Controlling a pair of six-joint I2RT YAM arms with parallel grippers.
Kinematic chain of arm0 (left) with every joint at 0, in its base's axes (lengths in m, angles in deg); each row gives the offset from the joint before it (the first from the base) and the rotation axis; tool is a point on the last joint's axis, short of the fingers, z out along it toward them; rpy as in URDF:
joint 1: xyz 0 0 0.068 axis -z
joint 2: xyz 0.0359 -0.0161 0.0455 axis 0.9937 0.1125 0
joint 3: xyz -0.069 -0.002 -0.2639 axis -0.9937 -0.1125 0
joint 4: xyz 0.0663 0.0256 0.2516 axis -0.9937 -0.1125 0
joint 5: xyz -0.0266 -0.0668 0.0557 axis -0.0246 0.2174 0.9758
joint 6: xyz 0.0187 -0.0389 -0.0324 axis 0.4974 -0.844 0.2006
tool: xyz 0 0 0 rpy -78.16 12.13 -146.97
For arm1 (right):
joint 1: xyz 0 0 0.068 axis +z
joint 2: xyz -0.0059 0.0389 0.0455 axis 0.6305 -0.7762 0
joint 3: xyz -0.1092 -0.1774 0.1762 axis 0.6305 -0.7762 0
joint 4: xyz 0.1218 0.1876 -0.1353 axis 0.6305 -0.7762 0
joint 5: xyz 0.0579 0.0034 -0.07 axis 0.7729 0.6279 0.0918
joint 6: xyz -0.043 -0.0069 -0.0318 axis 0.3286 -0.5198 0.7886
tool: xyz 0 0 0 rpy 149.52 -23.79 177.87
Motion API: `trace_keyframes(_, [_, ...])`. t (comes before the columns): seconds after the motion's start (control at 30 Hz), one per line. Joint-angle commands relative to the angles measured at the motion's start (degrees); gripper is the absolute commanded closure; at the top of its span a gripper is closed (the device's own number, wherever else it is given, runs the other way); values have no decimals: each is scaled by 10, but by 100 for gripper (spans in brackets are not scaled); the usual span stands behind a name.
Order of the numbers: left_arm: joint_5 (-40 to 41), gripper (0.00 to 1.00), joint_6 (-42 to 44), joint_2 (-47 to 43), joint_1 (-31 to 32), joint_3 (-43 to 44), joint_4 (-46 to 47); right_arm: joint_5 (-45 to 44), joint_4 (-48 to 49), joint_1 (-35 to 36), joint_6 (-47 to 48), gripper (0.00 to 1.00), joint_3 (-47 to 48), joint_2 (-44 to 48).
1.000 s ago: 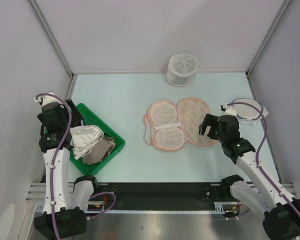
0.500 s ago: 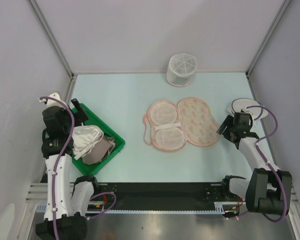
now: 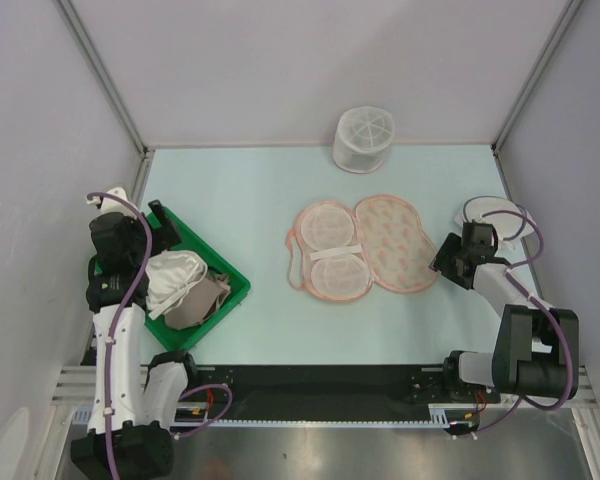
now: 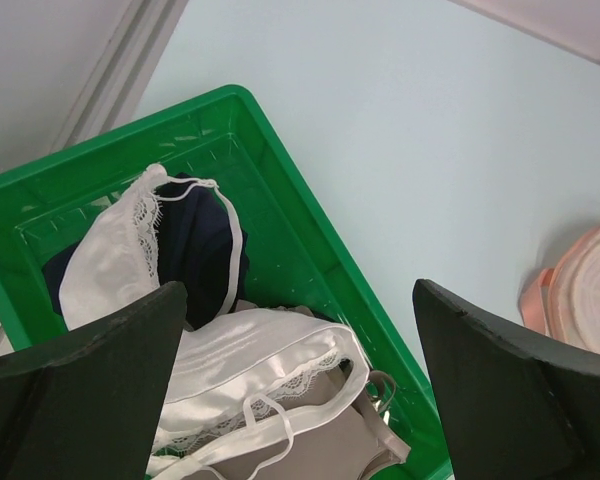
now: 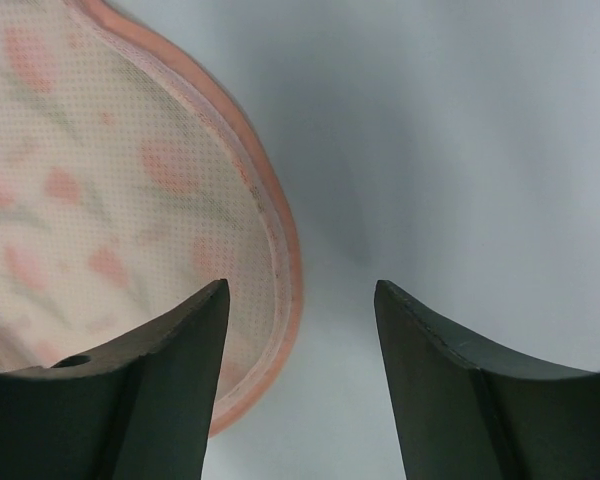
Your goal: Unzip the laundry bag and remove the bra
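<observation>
The peach laundry bag (image 3: 365,245) lies spread flat in two lobes mid-table. Its pink edging (image 5: 280,240) curves just inside the left finger in the right wrist view. My right gripper (image 3: 442,262) (image 5: 300,290) sits low at the bag's right edge, open, with only table and that rim between its fingers. The whitish bra (image 3: 172,277) (image 4: 230,370) lies in the green bin (image 3: 235,285) (image 4: 310,230). Above the bin's far corner, my left gripper (image 3: 158,225) (image 4: 298,288) hangs wide open and holds nothing.
A tan cloth (image 3: 202,300) (image 4: 320,440) and a navy cloth (image 4: 195,250) share the bin with the bra. A white mesh cylinder (image 3: 363,138) stands at the back wall. A flat white mesh disc (image 3: 495,215) lies behind my right wrist.
My right gripper has pulled back from over the bag's right lobe to its right edge, and its jaws have narrowed. The left gripper has drifted slightly towards the table's middle over the bin.
</observation>
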Motion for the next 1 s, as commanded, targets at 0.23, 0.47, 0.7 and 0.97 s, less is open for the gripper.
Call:
trace_keyframes(0.23, [-17, 0, 10, 7, 6, 0, 6, -10, -1, 30, 24, 51, 58, -76])
trace_keyframes(0.47, [-25, 0, 9, 8, 6, 0, 7, -6, -7, 32, 30, 90, 62, -78])
trace_keyframes(0.7, [-24, 0, 9, 8, 6, -1, 7, -7, -30, 31, 36, 100, 80, -37])
trace_keyframes(0.97, [-21, 0, 9, 9, 6, -3, 8, 5, -40, 31, 36, 100, 89, 12])
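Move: The right rim of the laundry bag's flap lies almost under the right hand's open fingers, about 1 cm ahead, 1 cm to the left and 2 cm down. The flap's middle is some 10 cm left and 6 cm ahead of that hand. The bag's body is about 26 cm left and 5 cm ahead, the white plate roughly 14 cm right and 14 cm ahead. From the left hand the rim is some 60 cm right, 2 cm ahead and 21 cm down. The rim of the laundry bag's flap is pinched between the right fingertips: the hand eases down, left and forward, barely 2 cm each way, while the part-open fingers close fully on the edge. Once shut, they keep their hold and the hand rises about 4 cm, drifting some 1 cm forward as the fingers tip up slightly. ##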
